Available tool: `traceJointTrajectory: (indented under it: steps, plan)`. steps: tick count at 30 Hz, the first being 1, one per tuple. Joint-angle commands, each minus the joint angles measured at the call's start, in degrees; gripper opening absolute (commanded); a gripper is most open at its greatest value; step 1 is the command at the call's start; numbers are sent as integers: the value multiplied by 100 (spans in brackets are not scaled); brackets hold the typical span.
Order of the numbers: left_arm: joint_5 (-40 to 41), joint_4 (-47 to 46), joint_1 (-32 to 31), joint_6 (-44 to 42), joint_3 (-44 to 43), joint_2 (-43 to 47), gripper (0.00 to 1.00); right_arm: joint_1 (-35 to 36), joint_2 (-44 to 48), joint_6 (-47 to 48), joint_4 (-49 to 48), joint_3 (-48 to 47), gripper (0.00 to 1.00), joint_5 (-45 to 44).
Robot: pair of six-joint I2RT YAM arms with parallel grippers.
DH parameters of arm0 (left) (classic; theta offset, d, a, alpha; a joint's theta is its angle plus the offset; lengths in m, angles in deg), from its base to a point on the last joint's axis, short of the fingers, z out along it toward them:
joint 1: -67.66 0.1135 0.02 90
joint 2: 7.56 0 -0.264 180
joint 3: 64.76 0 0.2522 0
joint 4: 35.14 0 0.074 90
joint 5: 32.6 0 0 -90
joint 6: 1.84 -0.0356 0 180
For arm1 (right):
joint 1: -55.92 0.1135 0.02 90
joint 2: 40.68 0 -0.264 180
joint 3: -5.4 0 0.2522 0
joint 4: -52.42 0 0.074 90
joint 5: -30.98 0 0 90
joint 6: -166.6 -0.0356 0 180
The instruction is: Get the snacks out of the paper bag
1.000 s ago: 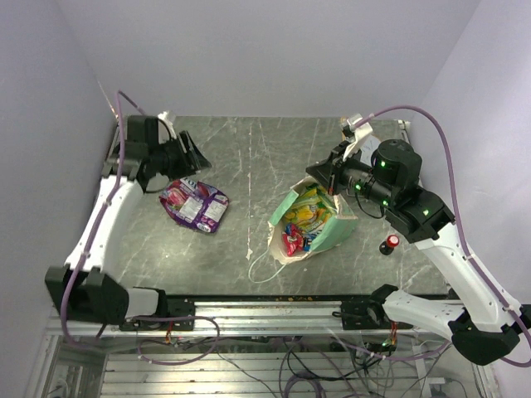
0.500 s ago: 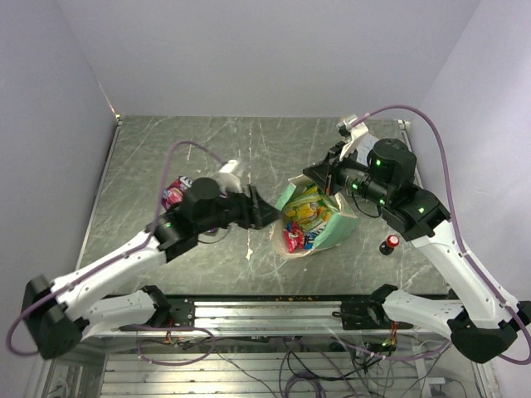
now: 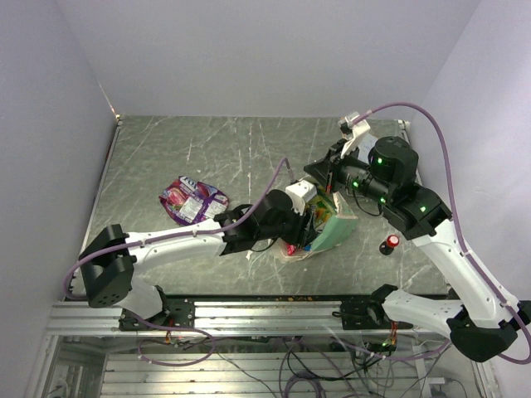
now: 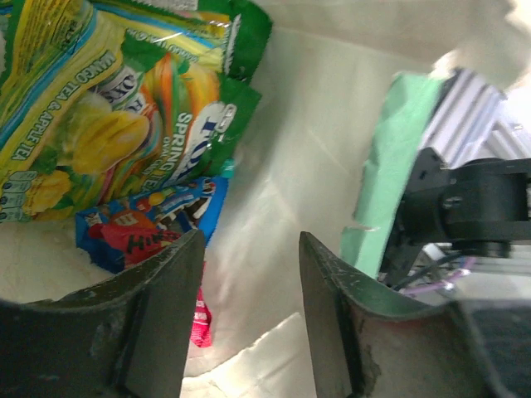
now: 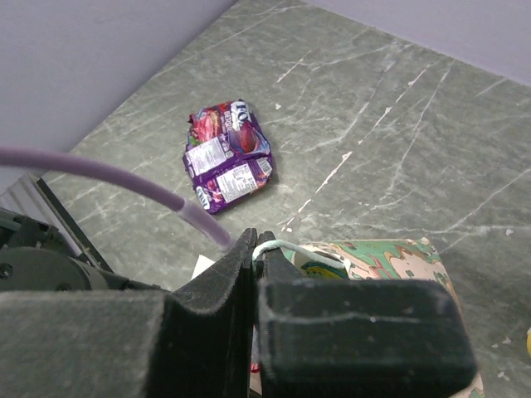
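Note:
The paper bag [image 3: 338, 233] lies on its side, mint-green outside, cream inside [image 4: 307, 157]. My left gripper [image 3: 304, 221] is inside its mouth, open [image 4: 249, 286], nothing between the fingers. Just ahead lie snacks: a green-yellow packet [image 4: 108, 108], a blue-red one [image 4: 141, 224] and a red one [image 4: 200, 320] by the left finger [image 4: 158, 315]. My right gripper [image 3: 326, 180] is shut [image 5: 258, 249] on the bag's string handle [image 5: 290, 246], holding the mouth up. One purple snack packet lies on the table, left of the bag.
A small red-capped dark bottle [image 3: 389, 243] stands on the table right of the bag, beside my right arm. My left arm stretches across the table's front from the left. Purple walls close in the marbled grey table [image 3: 241, 149] on three sides.
My left arm has swung from the far left, past the purple packet, to the bag, and its gripper now sits in the bag's mouth. The right gripper has kept its hold on the handle.

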Motion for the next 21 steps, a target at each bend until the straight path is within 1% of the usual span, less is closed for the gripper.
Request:
traceJointTrajectory:
  steps: [1,6,8,9,10,12,17,21]
  plan:
    - [619,-19,-225,-390,-100,-134,62,29,103,-22,-225,-81,0,-44]
    - [776,260,-292,-606,-131,-263,69,36,17,59,-191,-194,0,-127]
    - [765,384,-292,-694,-154,-304,88,32,-1,51,-204,-201,0,-124]
    - [758,476,-295,-718,-174,-332,93,35,-8,49,-217,-189,0,-104]
    - [792,572,-293,-711,-166,-345,95,26,-12,31,-217,-172,0,-88]
    - [853,697,-292,-659,-66,-273,96,33,-16,20,-225,-143,0,-57]
    - [994,631,-301,-522,328,55,96,29,-34,14,-239,-120,0,-31]
    - [1166,855,-301,-625,217,-160,96,32,-79,64,-264,-183,0,-68]
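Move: Under the left hand, in the mouth of the paper bag, the small red snack packet lies about 11 cm below and some 2 cm ahead, level with it left to right. The blue M&M's packet lies 4 cm to the right and 3 cm ahead, and the big yellow candy bag about 8 cm ahead and 4 cm right, both roughly 10 cm below. From the right hand, the red packet is some 7 cm back, 5 cm left and 27 cm below. Sinking about 5 cm into the bag towards the red packet, the left hand first goes nearly straight down, then also slides some 3 cm to its left while the fingers tip about 15 degrees further down. They spread from a little over half to fully open, touching none of the snacks yet. The right hand stays in place, still pinching the bag's upper edge shut in its fingers. ##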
